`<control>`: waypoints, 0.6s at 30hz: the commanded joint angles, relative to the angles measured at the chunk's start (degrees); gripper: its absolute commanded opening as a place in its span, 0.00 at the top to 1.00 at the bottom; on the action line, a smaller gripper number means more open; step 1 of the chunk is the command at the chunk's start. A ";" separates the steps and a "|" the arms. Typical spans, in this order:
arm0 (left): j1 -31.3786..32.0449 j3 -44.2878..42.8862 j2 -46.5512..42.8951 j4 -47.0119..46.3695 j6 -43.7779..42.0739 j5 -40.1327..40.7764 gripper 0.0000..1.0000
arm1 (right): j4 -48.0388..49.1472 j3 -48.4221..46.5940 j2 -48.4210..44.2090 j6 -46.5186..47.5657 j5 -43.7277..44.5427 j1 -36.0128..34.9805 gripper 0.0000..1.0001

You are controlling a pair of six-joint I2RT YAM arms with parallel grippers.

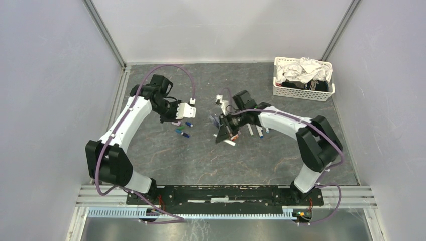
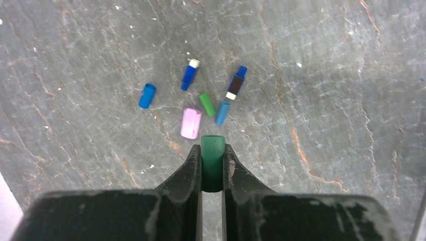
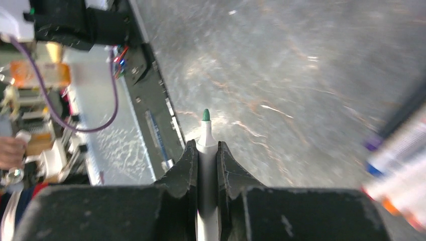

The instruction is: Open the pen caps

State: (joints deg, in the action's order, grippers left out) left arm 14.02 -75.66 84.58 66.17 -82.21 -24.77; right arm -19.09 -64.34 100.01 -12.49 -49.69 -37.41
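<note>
My left gripper (image 2: pixel 212 156) is shut on a green pen cap (image 2: pixel 212 148) and holds it above the table. Under it lie several loose pen caps: a lilac one (image 2: pixel 191 123), a light blue one (image 2: pixel 222 112), a green one (image 2: pixel 206 104) and a blue one (image 2: pixel 147 95). My right gripper (image 3: pixel 206 148) is shut on a white pen (image 3: pixel 206 135) whose bare green tip pokes out past the fingertips. In the top view the left gripper (image 1: pixel 176 117) hangs over the caps (image 1: pixel 184 131). The right gripper (image 1: pixel 224 132) is to their right, near the table's middle.
More pens (image 1: pixel 255 130) lie on the table beside the right arm and show blurred at the right of the right wrist view (image 3: pixel 399 160). A white mesh basket (image 1: pixel 303 91) of cloth stands at the back right. Walls close in both sides.
</note>
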 commanded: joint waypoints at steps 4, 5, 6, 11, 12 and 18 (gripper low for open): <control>2.56 3.63 5.73 -13.44 8.02 -4.42 0.98 | -2.03 4.56 -14.52 -0.04 28.81 14.47 1.00; 2.71 4.42 6.85 -15.38 9.23 -3.91 0.98 | -2.32 5.20 -16.07 0.00 32.24 16.03 1.00; 2.76 5.05 8.14 -17.15 10.07 -3.43 0.98 | -1.84 6.42 -17.76 -0.20 34.69 18.10 1.00; 2.84 4.94 14.61 -20.47 13.21 -0.76 0.98 | 0.28 11.57 -22.09 -0.43 45.68 26.14 1.00; 2.85 4.80 15.33 -20.65 13.50 -0.48 0.98 | 1.14 12.34 -22.01 -0.49 46.50 27.17 1.00; 3.50 7.00 16.79 -23.06 13.75 1.37 0.91 | 5.64 14.55 -18.93 0.42 58.04 27.98 1.00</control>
State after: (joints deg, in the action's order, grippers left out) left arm 16.86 -69.63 101.36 46.44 -71.20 -24.84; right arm -18.13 -50.59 79.50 -12.27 -2.50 -9.34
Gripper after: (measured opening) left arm 0.162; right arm 0.136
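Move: The left hand, with a green pen cap, goes for the loose caps: the loose green cap lies about 4 cm ahead, 2 cm right and 15 cm below, the pink cap some 7 cm ahead and 1 cm left, the dark blue one about 1 cm back and 5 cm right. The right hand holds the uncapped green pen; the pink highlighter lies about 16 cm ahead, 26 cm right, 10 cm down, the capped pens roughly 9 cm ahead and 5 cm right. Still pinching the bare green pen, the right hand sweeps quickly right and forward, some 30 cm past the capped pens to the pink highlighter, turning nearly 60 degrees clockwise and dipping at the end. Meanwhile the left hand keeps its grip on the green cap, drifts forward and right, then sinks about 11 cm over the loose caps. ##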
